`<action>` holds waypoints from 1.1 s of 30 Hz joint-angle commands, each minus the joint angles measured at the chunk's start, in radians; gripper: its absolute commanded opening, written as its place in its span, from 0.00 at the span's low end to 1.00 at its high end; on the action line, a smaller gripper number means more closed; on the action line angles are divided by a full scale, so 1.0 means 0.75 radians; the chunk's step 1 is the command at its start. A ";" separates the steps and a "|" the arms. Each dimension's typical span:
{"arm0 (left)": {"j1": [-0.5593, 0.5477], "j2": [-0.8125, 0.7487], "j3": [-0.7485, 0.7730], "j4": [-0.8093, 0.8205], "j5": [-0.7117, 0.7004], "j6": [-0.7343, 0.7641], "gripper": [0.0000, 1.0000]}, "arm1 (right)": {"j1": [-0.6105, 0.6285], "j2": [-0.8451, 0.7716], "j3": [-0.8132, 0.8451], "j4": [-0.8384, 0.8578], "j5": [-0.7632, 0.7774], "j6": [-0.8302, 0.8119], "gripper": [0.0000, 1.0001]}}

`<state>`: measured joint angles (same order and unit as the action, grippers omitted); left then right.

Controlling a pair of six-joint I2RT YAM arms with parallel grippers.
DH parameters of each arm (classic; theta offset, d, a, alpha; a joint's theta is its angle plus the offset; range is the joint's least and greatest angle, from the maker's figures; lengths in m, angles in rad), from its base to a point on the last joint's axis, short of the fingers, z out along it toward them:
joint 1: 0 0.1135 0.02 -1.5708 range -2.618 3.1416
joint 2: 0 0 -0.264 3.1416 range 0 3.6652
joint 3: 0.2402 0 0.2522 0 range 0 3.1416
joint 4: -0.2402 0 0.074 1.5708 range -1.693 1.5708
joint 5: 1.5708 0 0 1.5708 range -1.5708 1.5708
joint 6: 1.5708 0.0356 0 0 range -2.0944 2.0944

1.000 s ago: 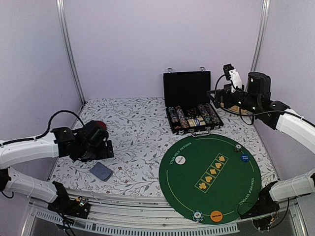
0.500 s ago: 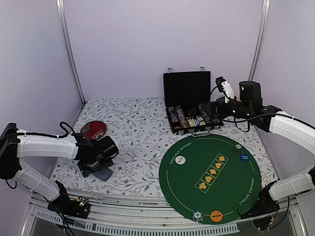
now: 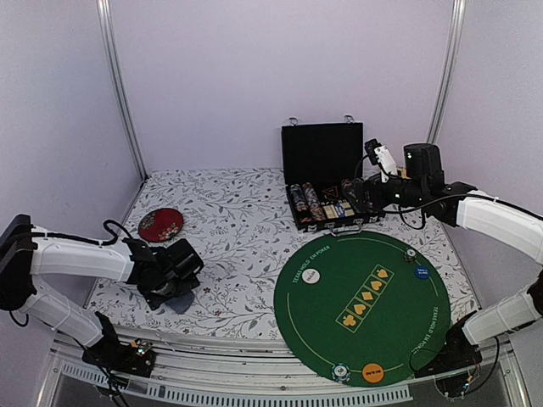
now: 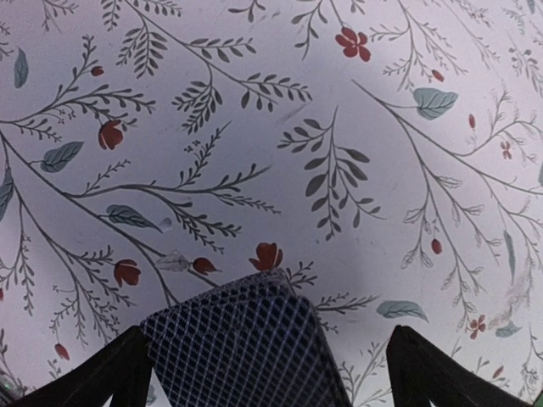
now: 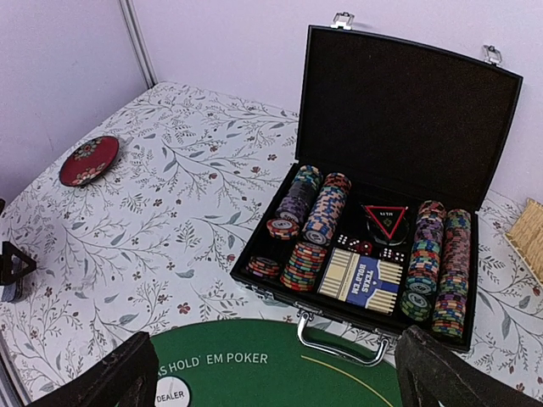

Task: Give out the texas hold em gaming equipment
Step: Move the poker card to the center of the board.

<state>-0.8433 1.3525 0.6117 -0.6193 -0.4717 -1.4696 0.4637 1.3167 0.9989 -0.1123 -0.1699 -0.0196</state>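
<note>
A deck of playing cards [image 4: 246, 348] with a blue-grey lattice back lies on the floral cloth. My left gripper [image 4: 271, 377] stands open, one finger on each side of it. From above, the left gripper [image 3: 172, 284] covers most of the deck [image 3: 181, 303]. My right gripper [image 3: 363, 193] hovers open in front of the open black case [image 3: 327, 153]. The case holds rows of striped poker chips [image 5: 322, 208], dice and a boxed card deck [image 5: 361, 280]. On the green poker mat [image 3: 361, 339] lie a white dealer disc [image 3: 311, 275], a blue disc [image 3: 422, 272], an orange disc [image 3: 372, 371] and two chips [image 3: 341, 371].
A red round dish [image 3: 161, 225] sits at the left of the cloth, behind my left arm. A woven tan piece [image 5: 526, 233] lies right of the case. Purple walls and metal posts [image 3: 119, 85] close in the back and sides.
My left arm has swung forward and down until its open fingers straddle the card deck. My right arm has come left and lower, toward the open case.
</note>
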 commanded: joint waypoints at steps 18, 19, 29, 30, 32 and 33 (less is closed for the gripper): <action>0.005 0.101 0.017 -0.002 0.058 0.019 0.93 | -0.003 0.034 0.018 -0.025 -0.041 -0.038 0.99; 0.006 0.106 0.014 0.004 0.058 0.025 0.92 | -0.003 0.034 0.018 -0.026 -0.042 -0.039 0.99; -0.001 0.135 -0.022 0.279 0.190 0.385 0.75 | -0.004 0.037 0.028 -0.042 -0.047 -0.045 0.99; -0.007 0.146 -0.004 0.287 0.199 0.443 0.75 | -0.003 0.034 0.028 -0.041 -0.048 -0.044 0.99; -0.025 0.171 0.033 0.303 0.227 0.580 0.75 | -0.003 0.033 0.028 -0.040 -0.051 -0.045 0.99; -0.040 0.186 0.053 0.308 0.242 0.649 0.75 | -0.002 0.034 0.028 -0.041 -0.051 -0.044 0.99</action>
<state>-0.8433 1.4372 0.6132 -0.5304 -0.4133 -1.2041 0.4637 1.3376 0.9993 -0.1345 -0.1947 -0.0441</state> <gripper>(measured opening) 0.752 0.991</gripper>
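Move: Just beneath the left hand's open fingers lies the dark blue poker card pack, its middle about 1 cm back, 1 cm to the left and 2 cm down. The red round plate lies some 24 cm farther out and 11 cm to the left; the green board's middle is about 51 cm to the right and 5 cm nearer the base. From the right hand the pack lies roughly 58 cm to the left, 17 cm back and 24 cm down. Sinking a little over 1 cm, the left hand straddles the poker card pack, nearly stops, then closes its fingers about a quarter of the way until they pinch the pack's two long sides. As the grip settles, the hand shifts about 1.5 cm to the right and turns some 15 degrees clockwise, staying low at the table. ##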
